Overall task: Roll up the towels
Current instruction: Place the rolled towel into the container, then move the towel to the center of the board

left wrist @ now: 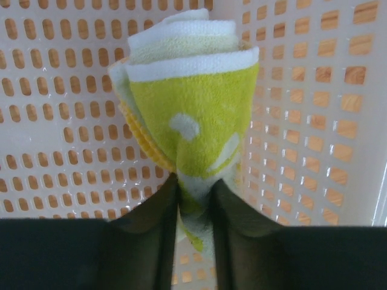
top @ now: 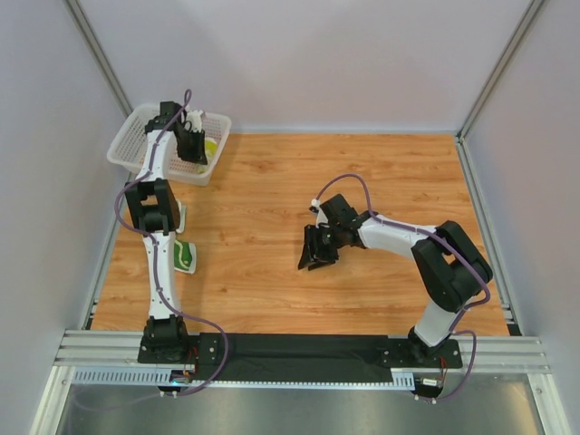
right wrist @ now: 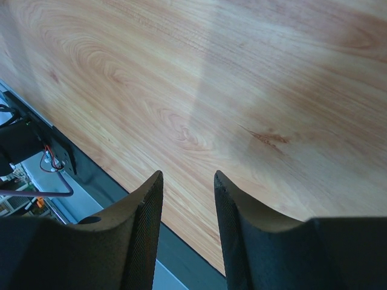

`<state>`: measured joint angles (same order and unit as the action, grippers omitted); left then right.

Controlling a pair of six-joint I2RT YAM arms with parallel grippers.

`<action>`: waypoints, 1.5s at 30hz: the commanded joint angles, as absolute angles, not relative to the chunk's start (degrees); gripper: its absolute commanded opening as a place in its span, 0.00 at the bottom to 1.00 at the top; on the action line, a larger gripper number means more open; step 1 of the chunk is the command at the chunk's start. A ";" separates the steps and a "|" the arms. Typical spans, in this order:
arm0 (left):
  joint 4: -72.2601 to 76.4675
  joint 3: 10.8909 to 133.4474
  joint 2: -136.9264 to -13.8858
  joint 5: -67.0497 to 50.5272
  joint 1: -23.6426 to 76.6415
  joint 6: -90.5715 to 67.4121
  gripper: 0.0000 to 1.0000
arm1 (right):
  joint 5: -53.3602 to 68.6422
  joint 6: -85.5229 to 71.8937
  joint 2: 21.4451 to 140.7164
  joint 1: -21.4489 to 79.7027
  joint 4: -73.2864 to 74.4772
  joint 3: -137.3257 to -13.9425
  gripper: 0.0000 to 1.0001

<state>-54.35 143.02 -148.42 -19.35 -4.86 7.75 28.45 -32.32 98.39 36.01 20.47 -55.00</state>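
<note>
A rolled towel (left wrist: pixel 193 103), yellow-green with white edges, lies on its side inside the white mesh basket (left wrist: pixel 54 121). My left gripper (left wrist: pixel 195 184) has its narrow jaws closed on the roll's near end, and the cloth touches both fingers. From above, the left gripper (top: pixel 192 145) hangs over the basket (top: pixel 136 149) with the yellow-green towel (top: pixel 211 145) beside it. A cream and green towel (top: pixel 186 256) lies on the table by the left arm. My right gripper (top: pixel 315 258) is open over bare wood mid-table, with nothing between its fingers (right wrist: pixel 151 205).
The basket sits at the table's far left corner against the wall. A pale cloth edge (top: pixel 182 217) shows partly hidden under the left arm's elbow. The metal rail (top: pixel 299 349) runs along the near edge.
</note>
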 commanded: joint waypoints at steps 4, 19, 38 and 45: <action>-54.50 145.28 -149.85 -20.30 -3.87 7.30 0.55 | 29.36 -33.13 98.97 36.65 18.90 -57.48 0.40; -46.85 142.03 -140.10 -17.14 -3.78 1.24 0.99 | 27.42 -33.75 95.81 38.40 21.09 -58.18 0.40; -42.73 111.92 -104.79 -3.52 -3.96 -6.85 1.00 | 18.20 -34.98 89.74 46.14 25.58 -59.41 0.42; -46.92 90.73 -87.20 7.03 -4.48 -13.44 1.00 | 14.59 -36.65 87.81 51.58 26.19 -58.80 0.42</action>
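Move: Already inside the container, towards its right side, the left hand still pinches the near end of the rolled towel; the container's middle lies about 5 cm ahead and 8 cm to the left, roughly level with the fingers. The roll's middle is about 4 cm ahead, 2 cm right and 2 cm lower. The green towels lie some 28 cm back, 7 cm left and 4 cm down. From the right hand, the container is roughly 41 cm ahead and 38 cm left, about level. Holding almost in place, the left hand spreads its fingers wide and lets go of the rolled towel, then lifts some 20 cm up out of the container before sweeping back about 17 cm and a little left, turning roughly 25 degrees counter-clockwise as the fingers tip forward and up. The empty right hand drifts back, up and left, about 4 cm each, its fingers still partly open. ##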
